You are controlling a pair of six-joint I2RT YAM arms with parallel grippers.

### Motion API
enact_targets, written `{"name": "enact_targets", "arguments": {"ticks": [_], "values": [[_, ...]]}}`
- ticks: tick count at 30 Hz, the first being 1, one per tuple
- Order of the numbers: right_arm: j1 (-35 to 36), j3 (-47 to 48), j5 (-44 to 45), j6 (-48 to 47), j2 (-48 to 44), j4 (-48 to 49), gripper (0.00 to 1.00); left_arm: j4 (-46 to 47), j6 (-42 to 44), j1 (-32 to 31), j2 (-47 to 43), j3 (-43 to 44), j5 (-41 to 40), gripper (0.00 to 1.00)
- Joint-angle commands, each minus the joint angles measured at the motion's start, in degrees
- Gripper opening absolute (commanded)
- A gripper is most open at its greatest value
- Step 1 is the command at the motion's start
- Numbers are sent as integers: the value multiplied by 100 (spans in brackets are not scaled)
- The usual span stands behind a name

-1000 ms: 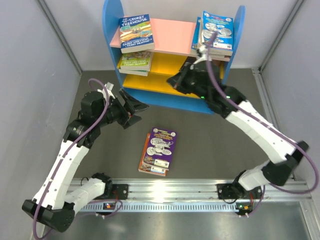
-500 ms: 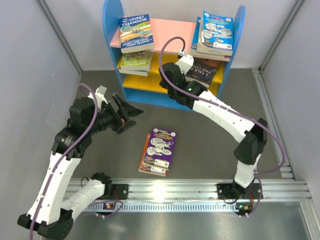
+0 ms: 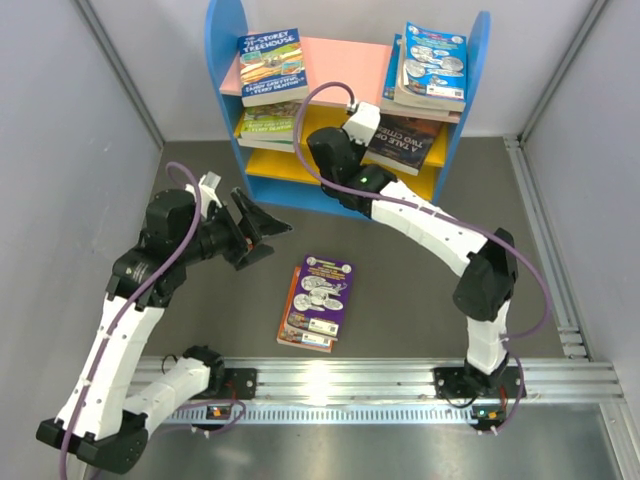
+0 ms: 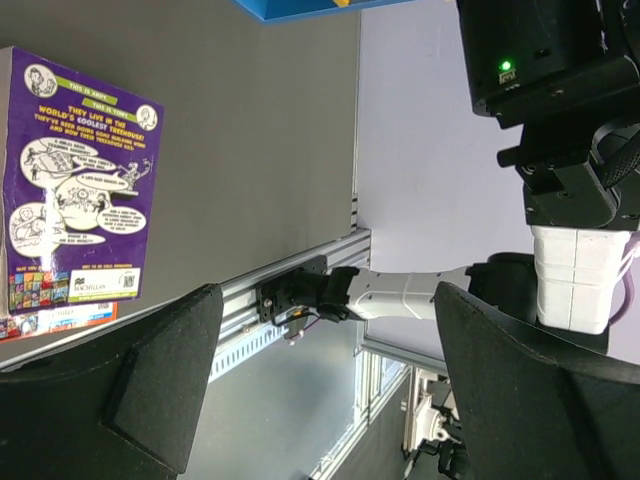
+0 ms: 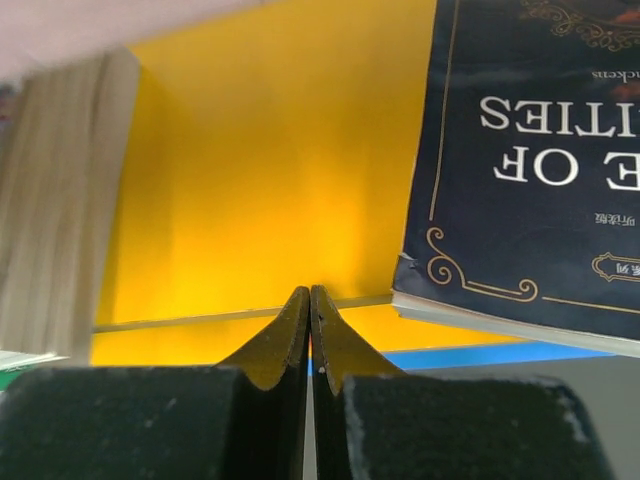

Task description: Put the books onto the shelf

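The shelf [image 3: 222, 40] stands at the back, with blue sides, a pink top and yellow boards. One of the books [image 3: 272, 66] lies on the pink top at the left, and a stack [image 3: 432, 66] lies at the right. On the yellow board [image 5: 280, 150] a green-yellow book [image 3: 270, 125] lies at the left and the dark "A Tale of Two Cities" [image 3: 408, 143] [image 5: 530, 170] at the right. A purple book [image 3: 322, 298] [image 4: 75, 190] rests on an orange one on the floor. My left gripper [image 3: 265, 232] [image 4: 330, 380] hangs open and empty, up and left of them. My right gripper [image 3: 322, 150] [image 5: 310, 300] is shut and empty at the shelf front.
An aluminium rail [image 3: 330, 375] [image 4: 290, 290] carries both arm bases along the near edge. Grey walls close in the left, right and back. My right arm [image 4: 560, 100] fills the right side of the left wrist view.
My right arm has swung left along the shelf front, uncovering the dark book on the yellow board. My left gripper has barely shifted and stays open.
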Motion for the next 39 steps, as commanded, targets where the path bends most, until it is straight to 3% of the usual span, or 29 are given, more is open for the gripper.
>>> {"name": "enact_targets", "arguments": {"ticks": [1,13,22,27,28,30,32,34,35,37,39], "values": [[-179,-175,423,-287,-33,258,0,18,166,6,45,216,148,91],[-707,-1635,204,-674,-1017,785,0,370,69,6,89,-109,271,89],[-295,-1908,-218,-831,-1395,908,0,598,43,6,221,-118,245,89],[197,-1935,-1078,-1507,-1895,1295,2,485,236,6,283,-4,60,89],[285,-1917,-1219,-1639,-1975,1295,4,449,323,6,283,-3,25,89],[584,-1847,-1597,-1851,-2230,1060,18,318,455,15,309,-64,-107,91],[812,-1829,-1965,-1781,-2405,673,44,238,631,15,283,-187,-212,91],[901,-1925,-2317,-1440,-2713,-48,54,238,780,15,222,-521,-300,92],[919,-2065,-2832,-1256,-2827,-224,66,256,825,6,187,-661,-335,92],[893,-2863,-3362,-623,-3248,-480,76,299,956,6,116,-1135,-423,92],[813,-3957,-4311,-88,-3671,-306,80,466,1001,6,107,-1644,-433,92]]}}
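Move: A Tale of Two Cities lies skewed on the upper yellow shelf, its middle about 13 cm to the right of the right hand, 5 cm ahead and 2 cm lower, its left edge facing the shut fingers. The green books stand some 14 cm left and 4 cm ahead on the same shelf. From the left hand A Tale of Two Cities is about 26 cm right and 27 cm ahead; the purple book lies roughly 8 cm right, level, 29 cm below. A Tale of Two Cities gets a sideways push at its left edge from the right hand's shut fingers, which sweep right about 8 cm, edging forward at first. The right hand then goes back left and withdraws some 18 cm out of the shelf, opening wide and turning about 40 degrees counter-clockwise. Late on, the open left hand sinks about 8 cm towards the purple book. ##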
